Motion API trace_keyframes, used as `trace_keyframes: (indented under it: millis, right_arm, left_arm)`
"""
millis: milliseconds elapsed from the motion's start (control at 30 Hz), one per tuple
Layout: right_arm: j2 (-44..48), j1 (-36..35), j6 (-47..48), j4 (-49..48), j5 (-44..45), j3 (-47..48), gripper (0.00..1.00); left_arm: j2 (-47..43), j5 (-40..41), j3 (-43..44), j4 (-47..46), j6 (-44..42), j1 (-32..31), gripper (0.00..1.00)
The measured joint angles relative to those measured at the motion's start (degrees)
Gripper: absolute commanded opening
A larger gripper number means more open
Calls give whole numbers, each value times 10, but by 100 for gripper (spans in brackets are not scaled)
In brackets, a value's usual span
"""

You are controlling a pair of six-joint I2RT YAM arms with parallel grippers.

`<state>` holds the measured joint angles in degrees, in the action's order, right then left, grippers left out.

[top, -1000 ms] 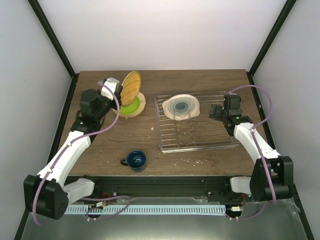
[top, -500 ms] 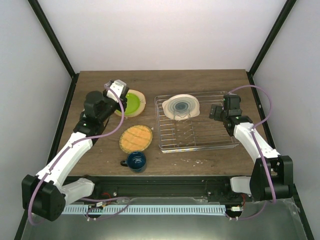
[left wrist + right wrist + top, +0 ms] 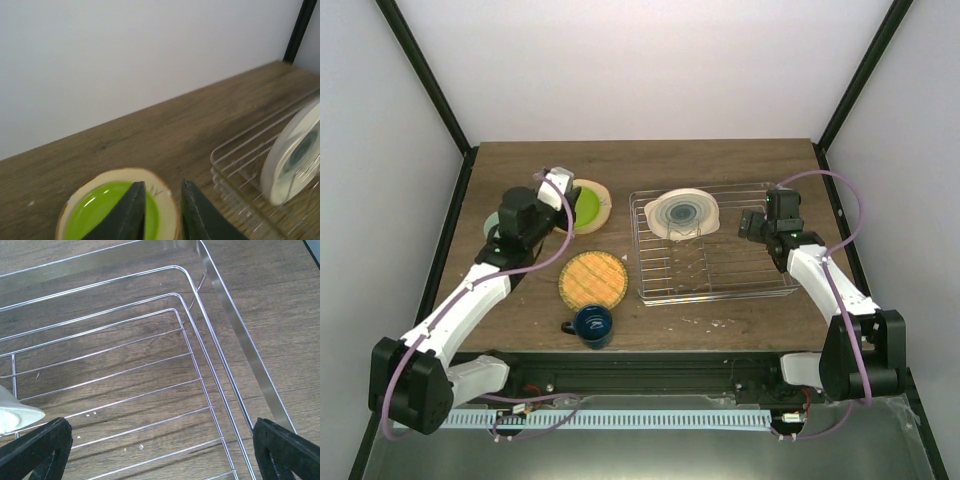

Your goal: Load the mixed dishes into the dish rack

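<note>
The cream plate with teal rings [image 3: 682, 213] stands in the silver wire dish rack [image 3: 720, 296]. The yellow-orange plate [image 3: 593, 278] lies flat on the table left of the rack. The lime green plate [image 3: 584, 206] rests on the tan plate [image 3: 602, 194]. The dark blue mug [image 3: 592, 320] stands near the front edge. A pale mint bowl [image 3: 488, 229] peeks out behind my left arm. My left gripper [image 3: 563, 196] hovers over the green plate [image 3: 95, 215], jaws slightly apart and empty [image 3: 163, 184]. My right gripper [image 3: 757, 225] is wide open and empty over the rack's right half [image 3: 160, 427].
The rack's rim [image 3: 235, 325] and upright tines [image 3: 688, 262] lie under and beside my right gripper. The cream plate [image 3: 292, 155] shows at the right of the left wrist view. Black frame posts [image 3: 430, 90] flank the table; a white wall is behind.
The yellow-orange plate has left my left gripper and dropped flat onto the table by the mug. My left gripper has stayed near the green plate. The right arm has not moved.
</note>
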<state>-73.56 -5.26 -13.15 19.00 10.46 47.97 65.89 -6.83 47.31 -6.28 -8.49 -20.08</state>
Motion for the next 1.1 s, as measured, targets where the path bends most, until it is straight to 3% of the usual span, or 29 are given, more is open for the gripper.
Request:
trace_keyframes:
  millis: [67,167,300,467,633,1100]
  right_arm:
    - [0,0,0,0,0,0,100]
    - [-1,0,0,0,-1,0,100]
    - [-4,0,0,2,-4,0,100]
    - [-5,0,0,3,-5,0,100]
    - [-5,0,0,5,-5,0,100]
    - [-7,0,0,12,-10,3,100]
  left_arm:
    - [0,16,-8,9,22,0,50]
    - [0,40,-24,31,75,1,60]
    - [12,31,-35,75,172,22,60]
    - [21,-23,-83,107,275,104,63]
    - [-1,-25,-113,161,306,111,66]
    - [-43,-58,-230,192,370,112,70]
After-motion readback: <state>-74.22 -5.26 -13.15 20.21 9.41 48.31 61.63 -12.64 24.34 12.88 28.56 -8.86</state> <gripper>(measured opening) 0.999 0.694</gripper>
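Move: The woven-pattern plate lies flat about 10 cm back from the left hand, 5 cm to its right and 28 cm below. The blue mug is some 10 cm nearer the base than that plate, the green plate about 16 cm beyond it and 4 cm to its left, and the pale green bowl 13 cm beyond and 20 cm to its left. From the right hand, the woven plate is roughly 45 cm left, 10 cm back and 15 cm below. Left hand sinks 22 cm, backing 10 and drifting left, opening and tipping down 50 degrees towards the woven plate. ##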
